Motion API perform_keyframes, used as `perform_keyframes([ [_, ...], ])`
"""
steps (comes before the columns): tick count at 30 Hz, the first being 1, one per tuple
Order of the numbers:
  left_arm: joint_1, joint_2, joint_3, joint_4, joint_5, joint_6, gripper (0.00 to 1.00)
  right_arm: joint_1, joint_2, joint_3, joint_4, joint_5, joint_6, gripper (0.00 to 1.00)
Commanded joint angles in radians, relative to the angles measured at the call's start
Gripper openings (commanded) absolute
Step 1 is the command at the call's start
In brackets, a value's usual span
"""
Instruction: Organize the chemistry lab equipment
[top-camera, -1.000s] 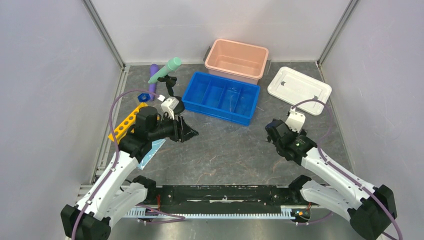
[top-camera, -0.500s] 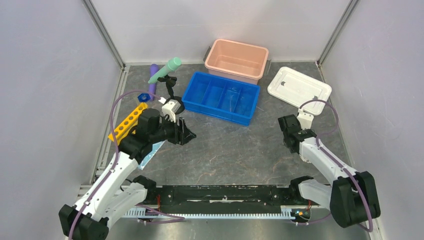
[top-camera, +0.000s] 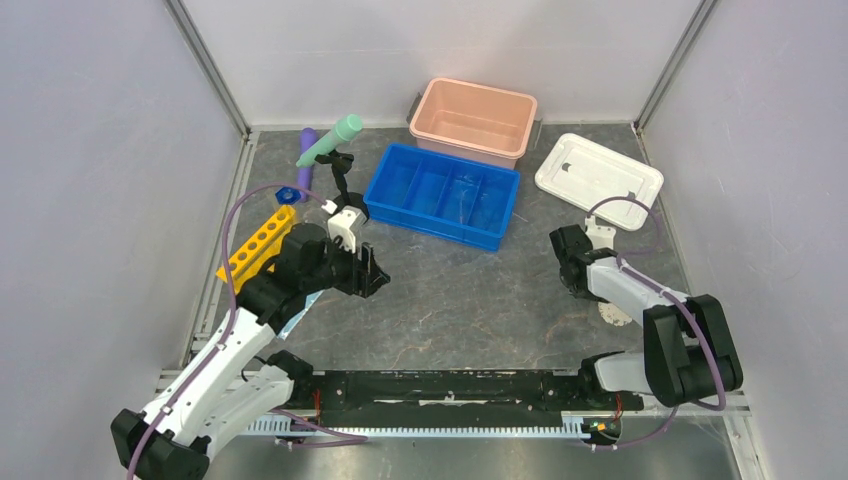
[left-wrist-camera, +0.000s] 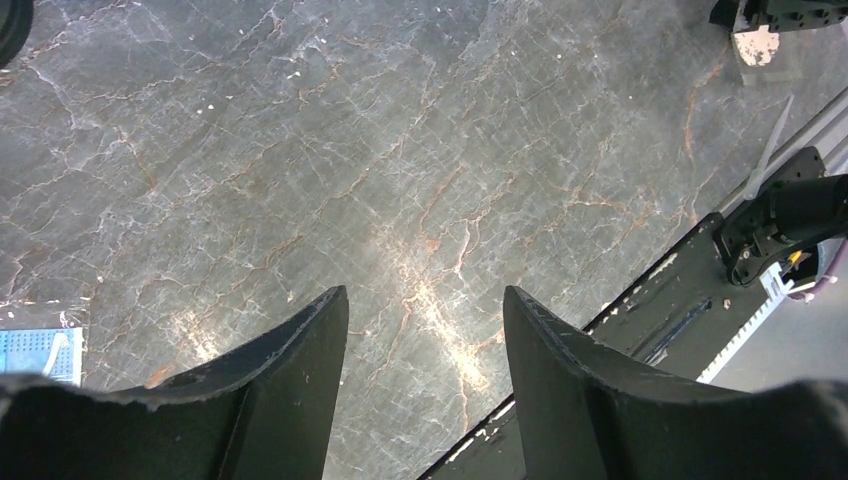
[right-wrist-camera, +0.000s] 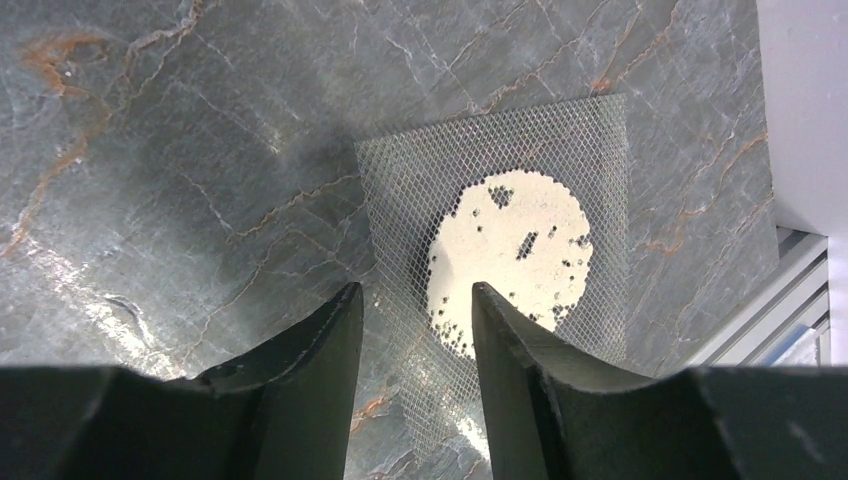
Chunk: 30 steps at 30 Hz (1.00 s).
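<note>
My left gripper (top-camera: 368, 272) (left-wrist-camera: 425, 300) hangs open over bare table, nothing between its fingers. A corner of the light-blue mask (left-wrist-camera: 38, 352) shows at the left of its wrist view, and the mask (top-camera: 303, 303) lies partly under that arm. My right gripper (top-camera: 566, 268) (right-wrist-camera: 415, 295) is open above the left edge of a square wire mesh with a white round centre (right-wrist-camera: 510, 250) (top-camera: 612, 312), which lies flat on the table. At the back left are the yellow holed rack (top-camera: 257, 243), the blue funnel (top-camera: 287, 192), the purple tube (top-camera: 307, 160), and the black clamp stand (top-camera: 340, 172) with the mint-green tube (top-camera: 331, 140) in it.
The blue divided tray (top-camera: 443, 195) sits at centre back, with the pink bin (top-camera: 472, 120) behind it and the white lid (top-camera: 598, 178) to the right. The arms' black base rail (top-camera: 450, 385) runs along the near edge. Grey walls close in both sides.
My right arm has folded back to the right, bringing its gripper over the wire mesh, and its jaws have narrowed. My left gripper has drawn back slightly toward the near left.
</note>
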Motion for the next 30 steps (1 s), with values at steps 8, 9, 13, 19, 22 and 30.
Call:
perform_keyframes([
  [8, -0.029, -0.031, 0.041, -0.004, -0.075, 0.059, 0.66, -0.001, 0.039, 0.048, 0.019, 0.091, -0.049, 0.28],
  [9, -0.028, -0.035, 0.039, -0.006, -0.078, 0.059, 0.66, 0.000, 0.037, 0.051, 0.018, 0.102, -0.056, 0.25],
  [13, -0.029, -0.038, 0.039, -0.006, -0.087, 0.061, 0.66, 0.004, 0.023, 0.058, 0.020, 0.113, -0.081, 0.12],
  [19, -0.028, -0.032, 0.042, -0.005, -0.103, 0.064, 0.66, 0.020, 0.007, 0.088, 0.020, 0.106, -0.122, 0.00],
  [22, -0.028, -0.031, 0.044, -0.007, -0.122, 0.067, 0.67, 0.019, -0.006, 0.107, 0.019, 0.100, -0.137, 0.00],
  [30, -0.028, -0.047, 0.041, -0.002, -0.130, 0.067, 0.67, 0.022, -0.086, 0.216, 0.003, -0.038, -0.222, 0.00],
])
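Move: The wire gauze with its white disc lies flat, just under my right fingertips' level. Its middle is about 4 cm to the right and 4 cm back, so my half-open fingers are over its left edge. The white tray is some 26 cm ahead, straight out. The blue box stands about 23 cm ahead and 39 cm to the left. From my idle left hand the gauze is roughly 56 cm to the right, 7 cm back and 16 cm lower. With my right hand I ease about 1 cm to the right, almost level, while I shut my half-open fingers fully and pinch the gauze by its left edge. Then, keeping the fingers shut, I lift about 5 cm and go forward some 4 cm, gathering speed, with only a slight turn of the wrist. ##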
